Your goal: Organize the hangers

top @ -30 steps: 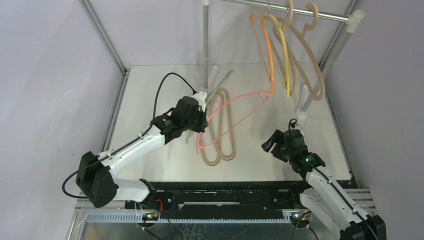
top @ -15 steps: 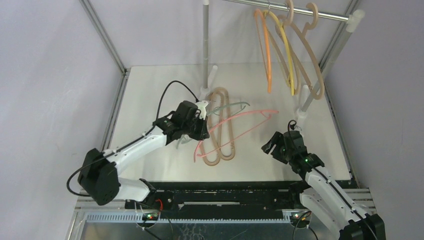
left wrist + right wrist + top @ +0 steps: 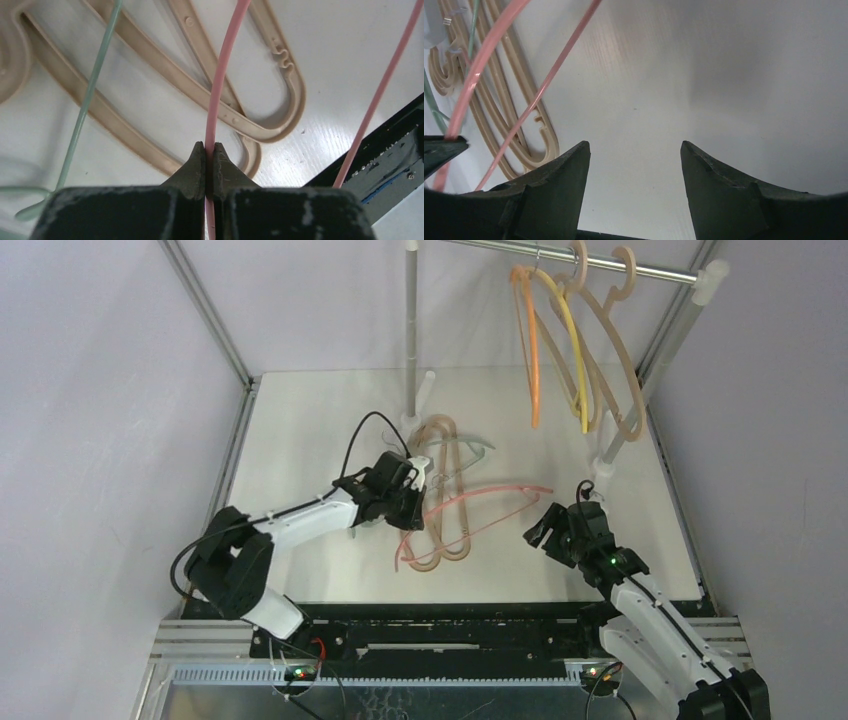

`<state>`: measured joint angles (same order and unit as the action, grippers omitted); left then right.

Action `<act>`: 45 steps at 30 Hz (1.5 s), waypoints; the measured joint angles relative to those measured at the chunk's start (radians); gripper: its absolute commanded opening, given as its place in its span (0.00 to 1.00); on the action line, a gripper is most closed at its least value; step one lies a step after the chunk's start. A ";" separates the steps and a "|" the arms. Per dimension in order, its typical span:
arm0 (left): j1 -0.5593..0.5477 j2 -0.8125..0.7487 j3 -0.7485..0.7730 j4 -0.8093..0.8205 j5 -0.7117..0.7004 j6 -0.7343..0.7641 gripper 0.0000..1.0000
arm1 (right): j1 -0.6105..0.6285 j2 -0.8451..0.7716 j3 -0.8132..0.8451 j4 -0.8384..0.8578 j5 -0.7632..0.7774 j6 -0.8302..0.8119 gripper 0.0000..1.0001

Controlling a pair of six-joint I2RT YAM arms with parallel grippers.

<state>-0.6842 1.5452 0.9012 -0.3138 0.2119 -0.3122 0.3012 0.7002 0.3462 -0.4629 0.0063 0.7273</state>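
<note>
My left gripper [image 3: 413,512] [image 3: 210,147] is shut on the thin wire of a pink hanger [image 3: 490,493] [image 3: 222,75], which lies low across the table. Under it, two thick beige hangers [image 3: 440,445] [image 3: 150,55] lie flat, with a pale-green hanger [image 3: 478,445] [image 3: 92,85] across them. My right gripper [image 3: 540,530] [image 3: 634,150] hovers open and empty just in front of the pink hanger's tip. An orange hanger [image 3: 533,340], a yellow one [image 3: 577,360] and two beige ones [image 3: 620,350] hang from the silver rail [image 3: 650,270].
The rail's upright post [image 3: 411,330] stands behind the pile on a white foot. A slanted post [image 3: 655,370] with a white joint [image 3: 712,278] runs down at the right. Grey walls close in the white table [image 3: 300,440]. A black bar [image 3: 450,625] borders the near edge.
My left arm has pulled the pink hanger toward the near side and lowered it to lie flatter over the beige pair. The orange and yellow hangers have swung. The right arm has stayed still.
</note>
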 measured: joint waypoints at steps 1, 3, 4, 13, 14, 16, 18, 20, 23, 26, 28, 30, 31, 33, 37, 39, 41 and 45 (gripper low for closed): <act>-0.010 -0.013 0.011 -0.019 -0.019 0.002 0.00 | 0.000 0.003 -0.001 0.003 0.000 0.000 0.74; -0.030 -0.047 0.046 -0.066 -0.058 0.012 0.00 | -0.001 0.011 -0.006 0.011 -0.002 0.000 0.74; -0.040 -0.073 0.069 -0.089 -0.089 0.018 0.00 | -0.001 0.019 -0.010 0.017 -0.005 0.001 0.74; -0.055 -0.162 0.383 -0.193 -0.467 0.129 0.00 | -0.003 0.045 -0.015 0.045 -0.030 0.003 0.74; -0.054 -0.156 0.411 -0.195 -0.504 0.144 0.00 | -0.004 0.042 -0.015 0.044 -0.031 0.003 0.74; -0.053 -0.130 0.476 -0.208 -0.583 0.188 0.00 | -0.005 0.034 -0.015 0.043 -0.032 0.003 0.74; -0.052 -0.085 0.547 -0.217 -0.649 0.231 0.00 | -0.005 0.024 -0.015 0.040 -0.031 0.001 0.74; -0.052 -0.034 0.612 -0.220 -0.705 0.272 0.00 | -0.005 0.014 -0.015 0.036 -0.030 0.000 0.74; -0.053 0.013 0.661 -0.221 -0.758 0.319 0.00 | -0.006 0.005 -0.014 0.033 -0.030 -0.001 0.74; -0.053 0.019 0.666 -0.221 -0.793 0.364 0.00 | -0.007 0.006 -0.014 0.033 -0.031 -0.005 0.74; -0.054 0.019 0.669 -0.215 -0.808 0.388 0.00 | -0.007 0.013 -0.011 0.033 -0.032 -0.005 0.73; -0.062 0.018 0.668 -0.191 -0.832 0.428 0.00 | -0.007 0.022 -0.011 0.034 -0.034 -0.005 0.73; -0.067 0.016 0.667 -0.167 -0.853 0.458 0.00 | -0.007 0.027 -0.011 0.034 -0.035 -0.005 0.73; -0.085 0.012 0.666 -0.138 -0.875 0.496 0.00 | -0.007 0.032 -0.011 0.034 -0.035 -0.005 0.73; -0.108 -0.003 0.672 -0.058 -0.909 0.584 0.00 | -0.007 0.033 -0.010 0.034 -0.036 -0.005 0.73; -0.111 -0.005 0.690 -0.040 -0.916 0.615 0.00 | -0.008 0.033 -0.010 0.034 -0.036 -0.005 0.73; -0.111 -0.005 0.715 -0.024 -0.919 0.653 0.00 | -0.008 0.032 -0.009 0.033 -0.036 -0.005 0.73; -0.111 0.019 0.798 -0.019 -0.952 0.739 0.00 | -0.010 0.022 -0.002 0.032 -0.035 -0.005 0.73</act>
<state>-0.7948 1.5639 1.6997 -0.3332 -0.7403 0.4267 0.2913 0.7223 0.3439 -0.4309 -0.0284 0.7223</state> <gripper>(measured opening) 0.028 0.734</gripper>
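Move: The left hand, already gripping the pink hanger low over the pile, is bound for the rail's bare stretch, roughly 21 cm ahead, 8 cm to its right and 38 cm above. The rack's left post stands some 22 cm ahead and 3 cm left; the orange hanger hangs about 18 cm ahead, 14 cm right and 22 cm up. The green hanger lies about 9 cm ahead, straight in line, some 7 cm below. From the right hand, the bare stretch is about 22 cm ahead, 17 cm left, 38 cm up. Still pinching the pink hanger's bar between shut fingertips, the left hand sweeps up and forward off the pile towards the rail, nearly stops its advance some 15 cm out, then climbs almost straight up to about 34 cm in all. The wrist tips the fingers upward throughout, by around 60 degrees, lifting the hanger towards rail height. ##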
